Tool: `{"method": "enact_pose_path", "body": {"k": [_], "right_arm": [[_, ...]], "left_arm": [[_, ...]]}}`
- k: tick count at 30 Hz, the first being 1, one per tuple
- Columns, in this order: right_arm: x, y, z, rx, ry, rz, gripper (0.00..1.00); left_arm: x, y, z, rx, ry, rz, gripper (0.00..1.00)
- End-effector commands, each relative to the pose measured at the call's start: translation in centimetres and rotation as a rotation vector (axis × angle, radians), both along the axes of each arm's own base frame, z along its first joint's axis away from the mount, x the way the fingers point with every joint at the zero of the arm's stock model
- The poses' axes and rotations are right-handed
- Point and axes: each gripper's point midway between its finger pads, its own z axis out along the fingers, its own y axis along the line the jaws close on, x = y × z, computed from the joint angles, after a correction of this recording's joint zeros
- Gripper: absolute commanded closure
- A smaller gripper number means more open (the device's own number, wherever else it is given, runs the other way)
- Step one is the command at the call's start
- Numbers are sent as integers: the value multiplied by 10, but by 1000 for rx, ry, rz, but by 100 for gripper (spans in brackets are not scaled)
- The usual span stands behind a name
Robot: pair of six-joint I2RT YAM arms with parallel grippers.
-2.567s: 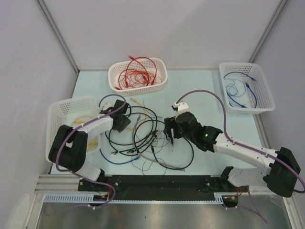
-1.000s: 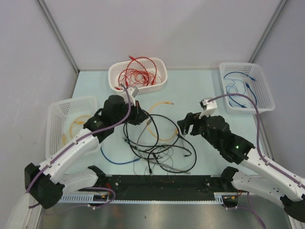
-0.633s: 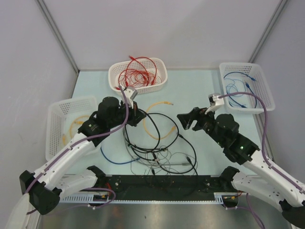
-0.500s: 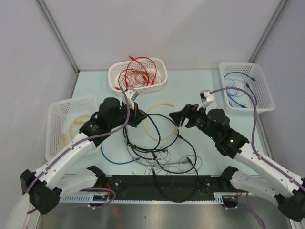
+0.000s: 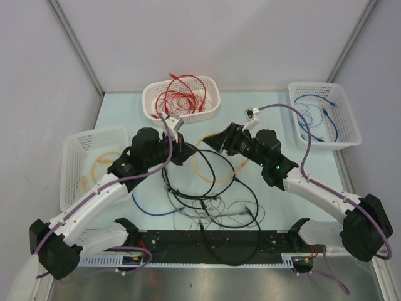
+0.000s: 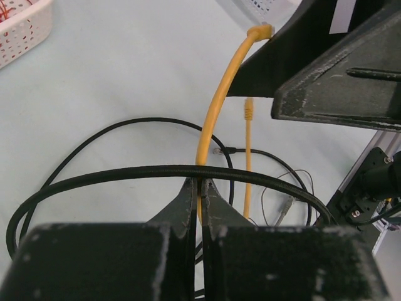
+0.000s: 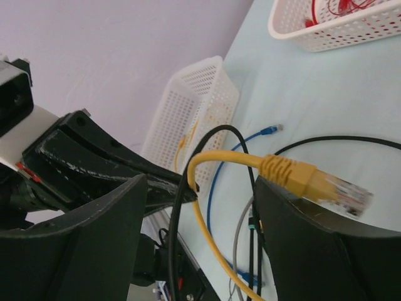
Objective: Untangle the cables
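Note:
The cables (image 5: 207, 194) lie tangled mid-table: black loops, thin grey wires and a blue one (image 5: 150, 212). My left gripper (image 5: 180, 152) is shut on a yellow cable (image 6: 213, 113), pinched between the fingertips (image 6: 188, 191) of the left gripper (image 6: 202, 183). A thick black cable (image 6: 94, 179) crosses just in front of those tips. My right gripper (image 5: 216, 141) stands open close to the left one. In the right wrist view the yellow cable's plug (image 7: 307, 177) rests on one fingertip of my right gripper (image 7: 200, 182), and the yellow cable (image 7: 216, 160) bends between the jaws.
A white basket (image 5: 156, 106) of red cables stands at the back. Another basket (image 5: 354, 135), back right, holds blue cables. A third basket (image 5: 72, 166) on the left holds yellow ones. The black rail (image 5: 188, 241) runs along the near edge.
My right gripper has risen from the middle of the table to the yellow cable's plug end, beside the left gripper. The left gripper keeps its hold, barely moving.

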Motion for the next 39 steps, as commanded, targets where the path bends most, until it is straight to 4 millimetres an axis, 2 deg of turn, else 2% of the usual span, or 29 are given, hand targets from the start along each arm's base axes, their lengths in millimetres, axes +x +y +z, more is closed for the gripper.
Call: {"method": "enact_pose_path", "body": {"k": [1, 5, 6, 7, 10, 11, 13, 14, 15, 16, 17, 18, 19, 20, 21, 22, 23, 26, 28, 30, 31, 32, 33, 34, 35, 36, 37, 38, 39], "right_arm": [[7, 14, 48, 133, -74, 35, 27], [18, 23, 44, 151, -60, 39, 36], [21, 25, 46, 161, -63, 40, 41], [25, 29, 38, 154, -50, 47, 44], [30, 32, 39, 163, -48, 49, 63], [30, 33, 37, 159, -46, 52, 73], [35, 27, 37, 148, -49, 32, 82], [34, 22, 39, 140, -47, 22, 93], [35, 17, 40, 127, -57, 14, 97], [36, 13, 40, 116, -61, 4, 100], [39, 5, 38, 93, -53, -18, 100], [37, -3, 46, 81, -84, -34, 100], [38, -11, 48, 67, -94, -59, 100], [40, -19, 45, 38, -84, -82, 100], [38, -27, 52, 33, -100, -97, 100], [39, -32, 52, 10, -117, -109, 100], [41, -39, 48, -12, -104, -127, 100], [40, -51, 51, -40, -113, -150, 100], [37, -54, 56, -36, -119, -151, 100], [31, -49, 62, -13, -123, -118, 100], [28, -47, 65, 0, -123, -102, 100], [25, -43, 70, 28, -116, -87, 100], [20, -39, 73, 46, -115, -58, 100], [17, -37, 78, 63, -117, -47, 100], [15, -36, 80, 85, -98, -40, 100], [13, -35, 84, 99, -95, -24, 100], [11, -33, 86, 110, -94, -16, 100], [9, -33, 89, 122, -91, -9, 100], [7, -31, 92, 138, -82, 2, 100]], "left_arm": [[-1, -14, 16, -64, -43, -47, 100], [-6, -19, 12, -68, -38, -67, 100], [-7, -20, 14, -73, -41, -74, 100], [-8, -22, 11, -71, -37, -80, 100], [-12, -24, 11, -65, -37, -91, 100], [-12, -23, 11, -61, -42, -92, 100], [-13, -20, 12, -51, -48, -81, 100], [-13, -18, 11, -43, -51, -74, 99], [-11, -13, 8, -24, -45, -47, 94], [-10, -10, 9, -16, -45, -28, 85], [-8, -5, 9, -4, -46, -3, 56], [-7, 4, 0, 38, -14, 39, 47], [0, 13, 4, 62, -22, 102, 22], [3, 21, 1, 100, -18, 139, 1], [0, 32, -8, 153, 14, 168, 0], [6, 42, -5, 186, 3, 226, 0], [3, 51, -10, 226, 18, 240, 0], [6, 64, -5, 253, 9, 307, 0], [5, 66, 3, 226, -10, 323, 0], [3, 54, 24, 124, -69, 274, 0], [0, 48, 23, 97, -78, 241, 0], [-6, 30, 41, 5, -124, 154, 0], [-10, 24, 50, -44, -152, 118, 0], [-15, 15, 46, -76, -149, 68, 0], [-15, 6, 63, -148, -204, 34, 0], [-23, -3, 66, -187, -210, -34, 0], [-27, -10, 60, -220, -192, -63, 0], [-29, -16, 72, -274, -230, -90, 0], [-35, -22, 72, -301, -223, -136, 0]]}}
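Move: The yellow plug stands up beside the right fingers, some 4 cm ahead of that hand, 2 cm left and about level in height. The black loop pinched with the yellow cable in the left fingertips is 5 cm left and 1 cm back; the yellow cable's free end is roughly 10 cm right, level fore and aft, some 25 cm below. From the left hand the plug is about 4 cm ahead, 5 cm right and slightly higher. The right hand reaches about 4 cm forward and left and shuts on the yellow cable just behind its plug, then draws it some 8 cm right and 5 cm up, away from the left hand. As the right grip closes, the left fingers open wide and let go of both cables; the left hand swings about 6 cm left, dipping slightly, then rises about 6 cm while coming partly back right. ##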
